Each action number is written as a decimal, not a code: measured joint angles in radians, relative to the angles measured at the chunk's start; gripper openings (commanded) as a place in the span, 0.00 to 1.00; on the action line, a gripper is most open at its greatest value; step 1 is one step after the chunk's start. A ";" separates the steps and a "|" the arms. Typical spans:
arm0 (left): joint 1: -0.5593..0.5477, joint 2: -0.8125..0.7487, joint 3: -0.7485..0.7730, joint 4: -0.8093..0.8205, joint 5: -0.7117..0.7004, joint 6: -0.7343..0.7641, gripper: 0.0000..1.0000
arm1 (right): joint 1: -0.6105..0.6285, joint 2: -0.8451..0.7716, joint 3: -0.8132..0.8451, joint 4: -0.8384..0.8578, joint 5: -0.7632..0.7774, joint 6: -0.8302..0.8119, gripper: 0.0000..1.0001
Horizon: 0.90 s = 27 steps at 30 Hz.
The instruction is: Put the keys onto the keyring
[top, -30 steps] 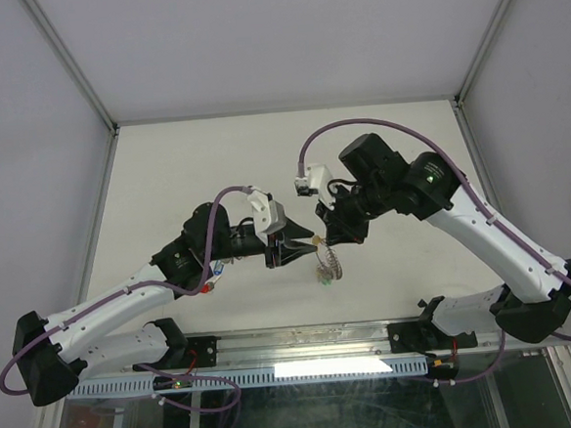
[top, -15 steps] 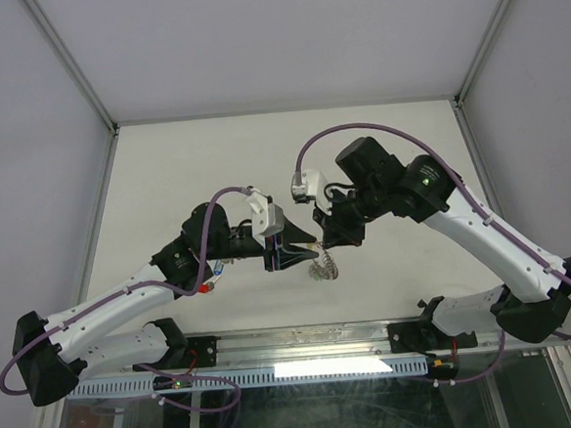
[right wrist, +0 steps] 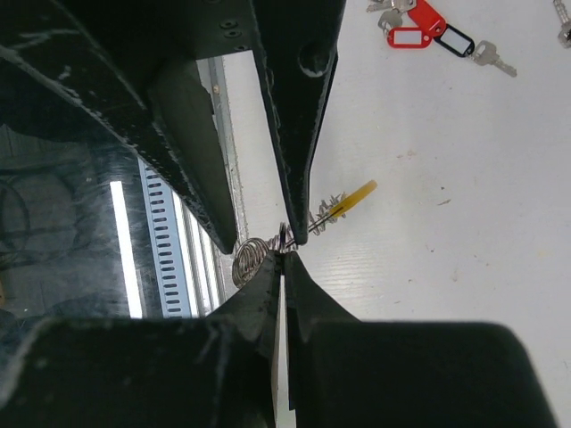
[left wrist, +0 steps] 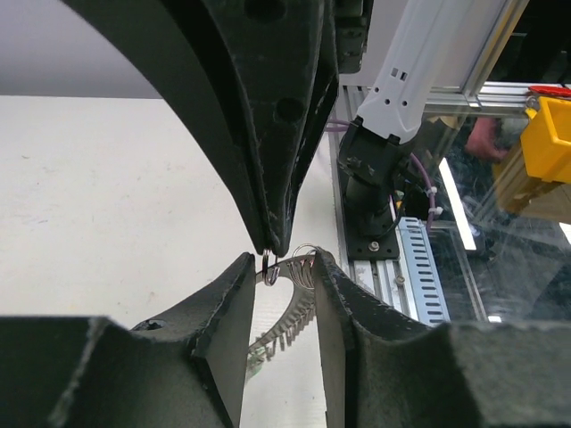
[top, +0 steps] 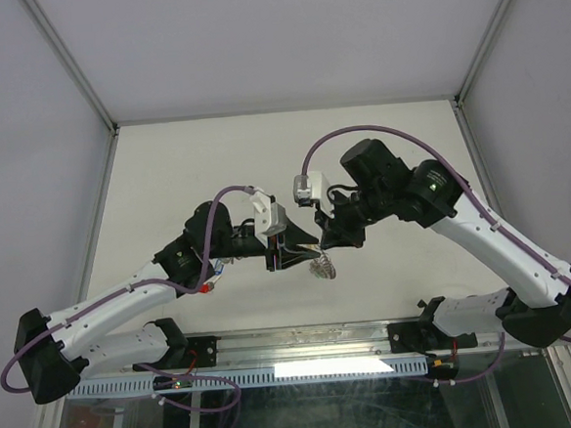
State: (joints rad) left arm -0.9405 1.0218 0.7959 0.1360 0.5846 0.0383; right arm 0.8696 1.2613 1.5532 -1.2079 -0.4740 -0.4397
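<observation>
A coil of silver rings hangs below the left gripper (left wrist: pixel 284 260), whose fingers are closed across the coil's head and its stacked rings (left wrist: pixel 304 265). The right gripper (right wrist: pixel 285 257) is shut, pinching the thin silver keyring (left wrist: pixel 267 266) at its fingertips, right against the left finger. A yellow tag (right wrist: pixel 353 197) pokes out behind the coil, and the stacked rings (right wrist: pixel 247 262) sit beside the right tips. From above, both grippers (top: pixel 306 254) (top: pixel 324 245) meet over the near middle of the table, the coil (top: pixel 322 266) hanging just under them.
Loose keys with red tags (right wrist: pixel 413 24) and a dark-rimmed tag (right wrist: pixel 456 42) lie on the white table; from above they sit under the left forearm (top: pixel 205 286). The metal rail (top: pixel 305 348) runs along the near edge, and frame posts (top: pixel 98 203) border the table.
Both grippers have drifted slightly together at the same height, carrying the coil of rings with them. The right wrist has turned a little. Neither grip has changed.
</observation>
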 measured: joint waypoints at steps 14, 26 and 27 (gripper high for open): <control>0.000 0.032 0.019 -0.001 0.028 -0.001 0.06 | 0.001 -0.031 -0.017 0.017 -0.018 -0.008 0.00; 0.000 0.042 0.035 -0.021 0.051 -0.001 0.00 | 0.001 -0.051 -0.031 0.023 -0.030 -0.016 0.03; 0.000 0.042 0.037 -0.021 0.050 -0.001 0.00 | 0.001 -0.058 -0.035 0.030 -0.030 -0.016 0.06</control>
State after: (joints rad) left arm -0.9405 1.0637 0.8333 0.1154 0.6350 0.0372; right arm 0.8703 1.2037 1.5185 -1.1778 -0.5037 -0.4557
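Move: Right at the left fingertips, about 1 cm to the right of the left hand point and level with it, is the small metal end of the keyring, already pinched in the right fingers and so at that hand's own point. The rest of the keyring, the hanging loop, dangles about 6 cm below both. On the table, the red-tagged keys lie roughly 12 cm ahead of the left hand, 18 cm to its left and some 26 cm lower. Closing from about a third open to shut, the left fingers pinch the small metal end of the keyring beside the right fingertips, while the hand edges less than 1 cm to the right. The right hand keeps its pinch on that same end, easing back and up by barely 1 cm. ##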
